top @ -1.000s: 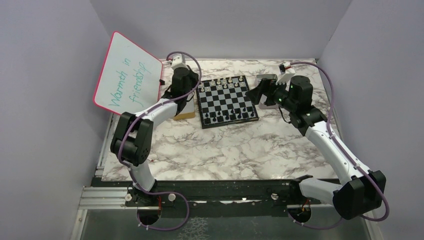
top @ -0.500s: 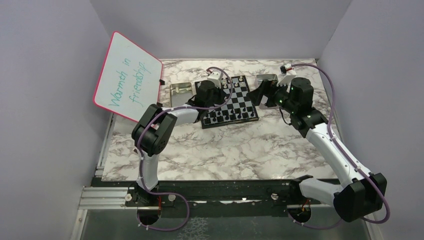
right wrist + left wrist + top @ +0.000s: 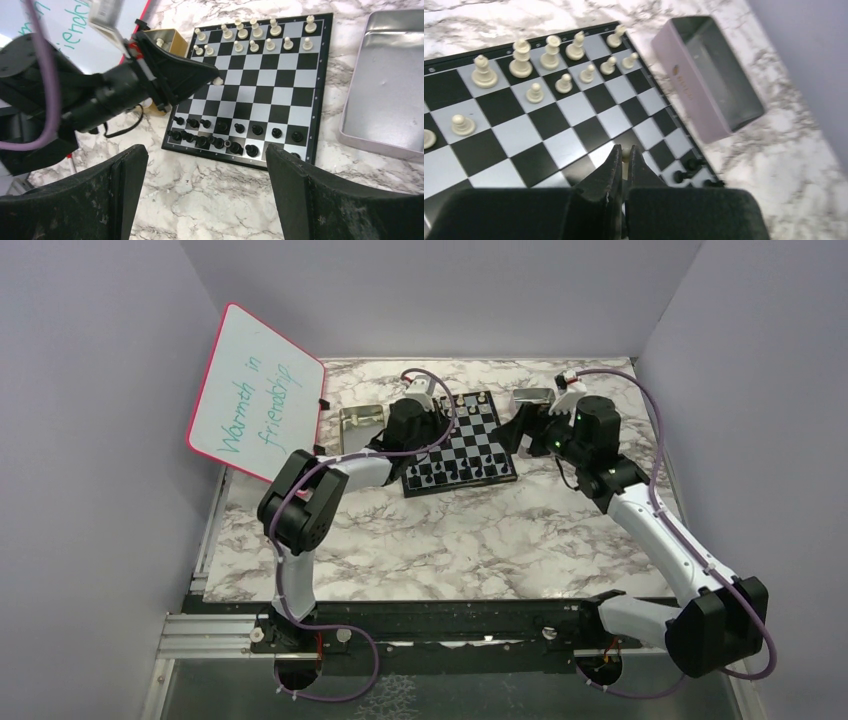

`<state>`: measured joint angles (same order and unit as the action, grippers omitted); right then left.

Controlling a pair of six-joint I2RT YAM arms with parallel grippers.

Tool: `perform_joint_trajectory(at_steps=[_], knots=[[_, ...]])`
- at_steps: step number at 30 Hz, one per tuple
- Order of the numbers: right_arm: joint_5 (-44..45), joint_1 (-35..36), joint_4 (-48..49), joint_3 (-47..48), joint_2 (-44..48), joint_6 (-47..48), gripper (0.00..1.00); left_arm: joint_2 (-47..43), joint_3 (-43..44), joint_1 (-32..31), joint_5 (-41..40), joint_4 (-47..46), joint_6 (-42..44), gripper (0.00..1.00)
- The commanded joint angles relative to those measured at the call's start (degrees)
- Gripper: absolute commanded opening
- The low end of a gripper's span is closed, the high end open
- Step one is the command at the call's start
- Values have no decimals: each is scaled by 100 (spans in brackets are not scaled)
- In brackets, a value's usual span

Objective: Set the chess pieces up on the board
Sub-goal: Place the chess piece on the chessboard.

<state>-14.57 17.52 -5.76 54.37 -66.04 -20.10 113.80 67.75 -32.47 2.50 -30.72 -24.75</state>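
The board [image 3: 470, 445] lies at the back middle of the table. Whitish chess pieces [image 3: 519, 57] stand in its two far rows, and black ones [image 3: 220, 135] crowd the two near rows. My left gripper [image 3: 425, 435] hovers over the board's left half, shut on a small white piece [image 3: 626, 151], which also shows between its tips in the right wrist view [image 3: 218, 80]. My right gripper [image 3: 205, 150] hangs open and empty, off the board's right side [image 3: 525, 425], facing the board.
One metal tray [image 3: 362, 422] sits left of the board, with a white piece [image 3: 161, 42] in it. Another tray [image 3: 385, 90] sits to the board's right. A pink-rimmed whiteboard [image 3: 255, 395] leans at the back left. Purple walls close in the table.
My left arm has swung right from the left tray to over the board, carrying the white piece. The right arm has barely shifted.
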Motion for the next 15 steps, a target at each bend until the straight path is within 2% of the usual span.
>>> perform_joint_trajectory(at_steps=[1, 4, 6, 11, 15], knots=[[-399, -16, 455, -90, -216, 156, 87, -860, -216, 65, 799, -312, -1219, 0], [-777, -20, 1110, -327, -327, 114, 72, -1201, -425, 74, 1124, -303, -1475, 0], [-1141, -16, 1519, -450, -477, 223, 67, -1412, -588, 103, 1248, -296, -1583, 0], [-1199, 27, 1969, -558, -820, 488, 67, -1780, -931, 170, 1804, -294, -1949, 0], [-1244, 173, 2507, -715, -999, 600, 64, -2063, -1088, 175, 2052, -290, -1927, 0]])
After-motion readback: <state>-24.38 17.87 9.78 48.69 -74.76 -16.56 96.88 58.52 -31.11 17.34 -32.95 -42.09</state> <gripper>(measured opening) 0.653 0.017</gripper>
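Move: The left gripper already holds the white piece over the chessboard; the open right gripper lies about 12 cm back, 12 cm to its right and 14 cm higher. From the left hand, the board's middle is some 4 cm ahead, 1 cm left and 11 cm down, and the black pieces about 5 cm back, 1 cm left and 10 cm down. For the right gripper, the white piece is roughly 12 cm ahead, 12 cm left and 14 cm below. Lift the left gripper about 10 cm off the board and draw it back some 7 cm, keeping the white piece pinched, its left side dipping by 20 degrees and its fingers swinging a little clockwise towards the right gripper. Meanwhile lower the right gripper about 4 cm and shift it left towards the piece, turning slightly counter-clockwise and closing its fingers by a third, still open. ##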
